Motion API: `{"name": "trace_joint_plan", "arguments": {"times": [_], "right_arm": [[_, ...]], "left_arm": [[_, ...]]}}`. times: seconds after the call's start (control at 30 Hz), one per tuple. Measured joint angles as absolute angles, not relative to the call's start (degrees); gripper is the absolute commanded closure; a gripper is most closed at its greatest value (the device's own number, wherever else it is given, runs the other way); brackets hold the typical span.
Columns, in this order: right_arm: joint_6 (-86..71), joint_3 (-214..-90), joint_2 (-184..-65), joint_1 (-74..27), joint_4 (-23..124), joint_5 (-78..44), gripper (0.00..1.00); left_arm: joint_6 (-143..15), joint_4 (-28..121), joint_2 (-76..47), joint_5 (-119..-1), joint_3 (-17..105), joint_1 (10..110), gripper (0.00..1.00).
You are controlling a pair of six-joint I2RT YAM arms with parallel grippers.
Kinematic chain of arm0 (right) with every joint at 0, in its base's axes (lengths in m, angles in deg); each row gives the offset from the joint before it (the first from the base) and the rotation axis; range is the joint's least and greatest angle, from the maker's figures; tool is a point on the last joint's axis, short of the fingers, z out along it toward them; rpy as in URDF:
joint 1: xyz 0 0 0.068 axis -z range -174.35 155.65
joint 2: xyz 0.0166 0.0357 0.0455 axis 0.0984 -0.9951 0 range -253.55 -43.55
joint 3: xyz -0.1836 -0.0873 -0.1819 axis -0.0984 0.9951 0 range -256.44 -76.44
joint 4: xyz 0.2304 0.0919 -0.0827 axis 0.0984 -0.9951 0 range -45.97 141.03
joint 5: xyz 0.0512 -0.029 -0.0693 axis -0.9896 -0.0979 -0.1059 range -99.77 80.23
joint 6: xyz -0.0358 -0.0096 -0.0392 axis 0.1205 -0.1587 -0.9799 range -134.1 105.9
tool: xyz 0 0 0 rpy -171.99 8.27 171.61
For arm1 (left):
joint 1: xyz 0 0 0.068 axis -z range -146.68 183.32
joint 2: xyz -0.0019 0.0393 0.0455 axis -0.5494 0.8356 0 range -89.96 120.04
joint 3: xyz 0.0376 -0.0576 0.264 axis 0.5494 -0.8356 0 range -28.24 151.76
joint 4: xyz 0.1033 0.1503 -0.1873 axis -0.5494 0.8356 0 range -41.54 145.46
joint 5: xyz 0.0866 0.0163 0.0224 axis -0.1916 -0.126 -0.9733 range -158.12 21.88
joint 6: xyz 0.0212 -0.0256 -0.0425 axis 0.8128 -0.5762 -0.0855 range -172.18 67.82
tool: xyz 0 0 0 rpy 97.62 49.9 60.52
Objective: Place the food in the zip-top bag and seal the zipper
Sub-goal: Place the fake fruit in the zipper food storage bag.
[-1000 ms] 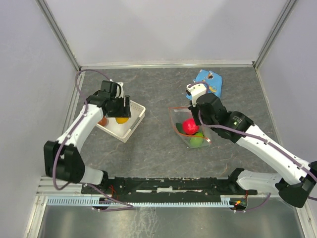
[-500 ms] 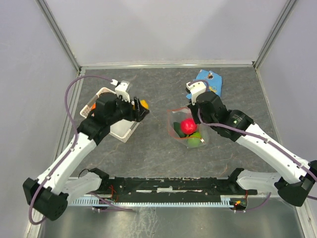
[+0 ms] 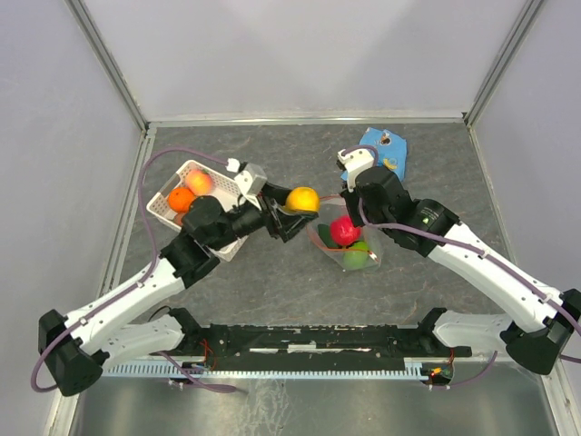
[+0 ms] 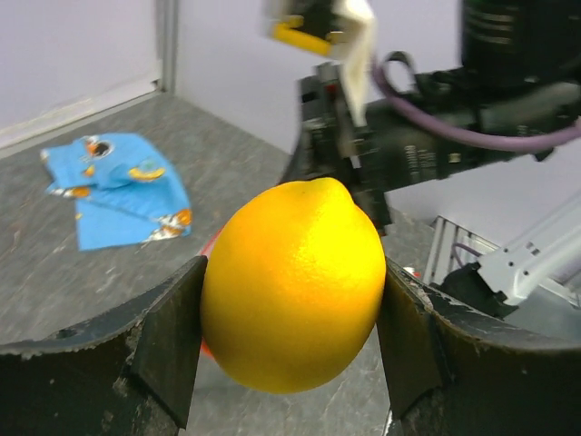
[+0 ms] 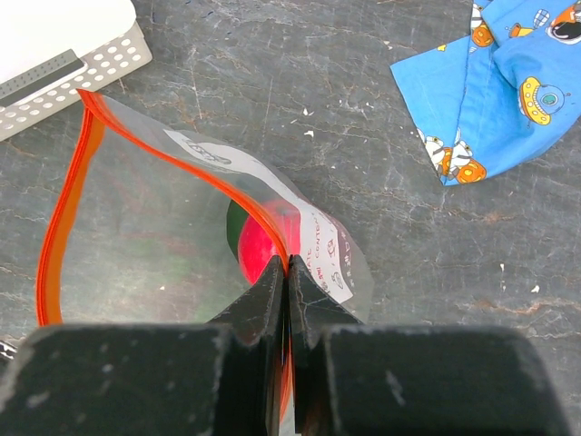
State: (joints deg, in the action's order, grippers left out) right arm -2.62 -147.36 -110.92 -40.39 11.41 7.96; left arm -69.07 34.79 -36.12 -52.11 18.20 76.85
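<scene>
My left gripper [image 3: 297, 207] is shut on a yellow-orange toy fruit [image 3: 302, 199], held in the air just left of the zip-top bag [image 3: 349, 241]; the fruit fills the left wrist view [image 4: 292, 283]. My right gripper [image 5: 289, 265] is shut on the bag's red-orange zipper strip [image 5: 64, 213] and holds the mouth open. A red-pink fruit [image 3: 346, 231] and a green fruit [image 3: 359, 258] lie inside the bag. An orange fruit [image 3: 181, 199] and a peach fruit [image 3: 200, 183] lie in the white basket [image 3: 238, 184].
A blue printed cloth [image 3: 381, 153] lies behind the right gripper, also in the right wrist view [image 5: 495, 86]. The white lattice basket stands left of centre, its corner in the right wrist view [image 5: 77, 59]. Walls enclose the grey table.
My left gripper lifted a yellow-orange fruit out of the basket and carried it right, up to the bag's mouth. The right gripper kept hold of the bag's edge.
</scene>
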Motion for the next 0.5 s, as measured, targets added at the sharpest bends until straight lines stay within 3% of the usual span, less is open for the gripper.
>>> {"name": "trace_joint_plan", "arguments": {"times": [0.17, 0.5], "right_arm": [[-2.2, -147.4, -111.1, -40.4, 11.6, 7.1, 0.92], [-1.3, -147.4, -111.1, -40.4, 11.8, 5.7, 0.92]], "left_arm": [[-64.8, 27.5, -32.7, -53.5, 17.5, 83.0, 0.5], [-59.3, 18.2, -25.5, -55.5, 13.3, 84.6, 0.49]]}}
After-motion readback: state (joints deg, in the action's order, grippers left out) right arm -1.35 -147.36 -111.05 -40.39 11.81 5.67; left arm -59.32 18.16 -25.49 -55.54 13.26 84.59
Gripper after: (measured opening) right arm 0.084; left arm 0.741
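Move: The yellow fruit is already in the left fingers; the open mouth of the zipper bag it goes to centres about 9 cm right of that hand, 1 cm ahead and 10 cm below. Inside the bag, some 21 cm below the hand, the red fruit is about 12 cm right and 7 cm ahead, the avocado 7 cm right and 6 cm ahead. The closed right fingers hold the rim, the mouth's middle lying 3 cm left, 2 cm back and 3 cm below them. The yellow fruit, still pinched in the left fingers, is carried about 5 cm right towards the bag's mouth, swinging slightly back and then forward again; after a level start it also sinks some 4 cm, the wrist turning about ten degrees. The right hand keeps the rim pinched and nearly stays in place. ##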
